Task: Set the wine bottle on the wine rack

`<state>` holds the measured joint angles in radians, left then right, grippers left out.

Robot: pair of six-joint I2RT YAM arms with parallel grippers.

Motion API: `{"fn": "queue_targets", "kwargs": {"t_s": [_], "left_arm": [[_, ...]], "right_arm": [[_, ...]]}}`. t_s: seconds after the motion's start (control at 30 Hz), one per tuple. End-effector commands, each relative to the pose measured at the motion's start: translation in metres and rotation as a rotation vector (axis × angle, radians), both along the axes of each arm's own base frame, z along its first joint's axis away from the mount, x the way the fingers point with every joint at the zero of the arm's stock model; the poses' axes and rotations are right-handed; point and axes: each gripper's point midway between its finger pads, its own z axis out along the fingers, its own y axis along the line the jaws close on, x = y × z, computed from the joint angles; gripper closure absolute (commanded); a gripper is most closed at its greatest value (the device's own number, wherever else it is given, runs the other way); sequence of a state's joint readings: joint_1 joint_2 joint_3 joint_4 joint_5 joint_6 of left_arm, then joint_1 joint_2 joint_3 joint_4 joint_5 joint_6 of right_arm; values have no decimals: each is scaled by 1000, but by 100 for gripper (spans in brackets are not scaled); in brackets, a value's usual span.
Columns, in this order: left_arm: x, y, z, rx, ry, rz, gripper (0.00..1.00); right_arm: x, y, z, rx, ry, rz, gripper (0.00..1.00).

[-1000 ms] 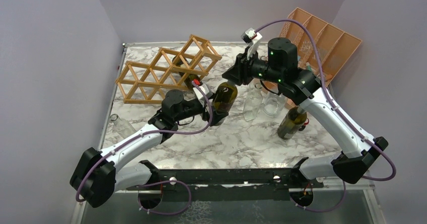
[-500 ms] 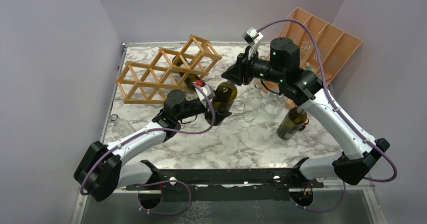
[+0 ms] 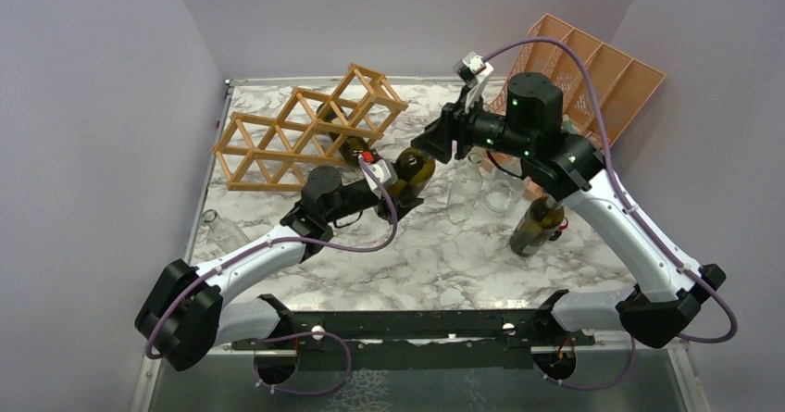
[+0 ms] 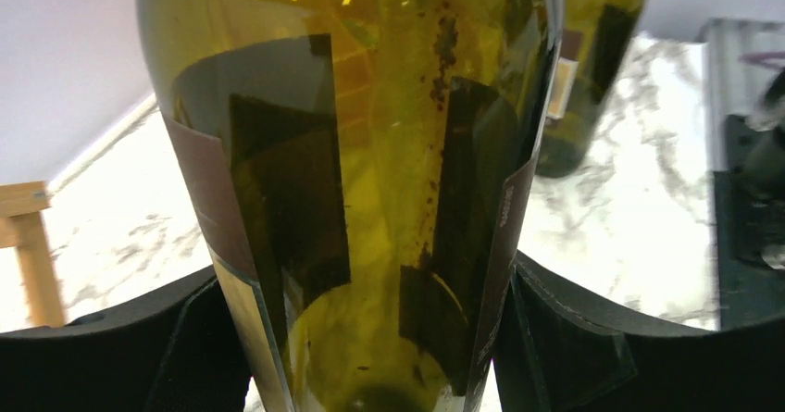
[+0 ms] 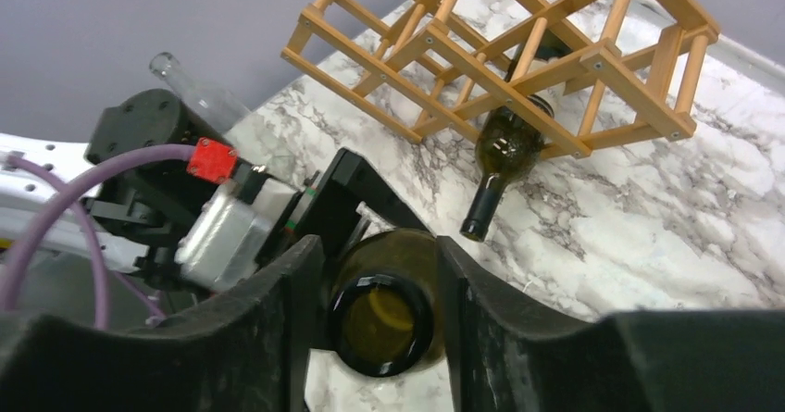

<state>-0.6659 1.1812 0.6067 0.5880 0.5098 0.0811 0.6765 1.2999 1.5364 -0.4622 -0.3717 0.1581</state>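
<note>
The wine bottle (image 3: 414, 168), olive green glass with a dark label, hangs tilted above the marble table (image 3: 444, 255), in front of the wine rack (image 3: 301, 132). My left gripper (image 3: 396, 188) is shut on its body; in the left wrist view the bottle (image 4: 370, 153) fills the space between the fingers (image 4: 565, 338). My right gripper (image 3: 437, 141) is at the neck end. In the right wrist view the bottle's mouth (image 5: 384, 324) faces the camera, and the right gripper (image 5: 380, 245) stands slightly open around it, with slim gaps on both sides.
A dark bottle (image 3: 348, 146) lies in the rack with its neck sticking out (image 5: 504, 148). Two clear glass bottles (image 3: 463, 190) and an olive bottle (image 3: 537, 225) stand right of centre. A peach slotted organizer (image 3: 597, 69) leans at the back right. A clear bottle (image 3: 220, 233) stands at the left edge.
My left gripper has closed on the bottle's body. The right jaws have eased off the neck, and the right arm has shifted a little to the right. The bottle sits slightly higher.
</note>
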Motion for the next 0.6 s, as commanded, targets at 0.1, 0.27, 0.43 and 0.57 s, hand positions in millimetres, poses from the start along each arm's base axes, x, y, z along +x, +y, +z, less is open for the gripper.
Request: {"fn": "queue_targets", "kwargs": {"t_s": [0.1,0.27,0.43,0.57], "left_arm": [[30,16,68,65,-482,124,100],[35,14,91,192,-823,108,100],[49,7,117,266,-1011,121,100],[57,3,139,327,-1172,134,100]], "right_arm": [[-24,-38,12,-18,11,-97,34],[-36,-56,25,-28,-9,-127,31],[-44,-68,27,-47,-16,-147,31],[-42,-80,15,-97,-1,-198,31]]}}
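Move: The left hand grips the wine bottle's body from the left, and the wine rack's right end lies about 17 cm ahead, 8 cm to its left and 8 cm lower. The racked bottle is roughly 13 cm ahead, 12 cm left and 10 cm down; a clear bottle stands 14 cm right, 4 cm ahead, 12 cm lower. From the right hand at the neck, the held bottle's middle is 14 cm below, 3 cm left and 2 cm back; the rack end is 15 cm ahead, 12 cm left, 23 cm lower. The right fingers open and come free of the bottle's neck, that hand drawing off some 8 cm to the right and back, slightly up. The left hand keeps its grip on the body, eases forward first, then rises as well (about 5 cm forward, 7 cm up), rolling some 50 degrees so the neck tips back and the base swings forward. ##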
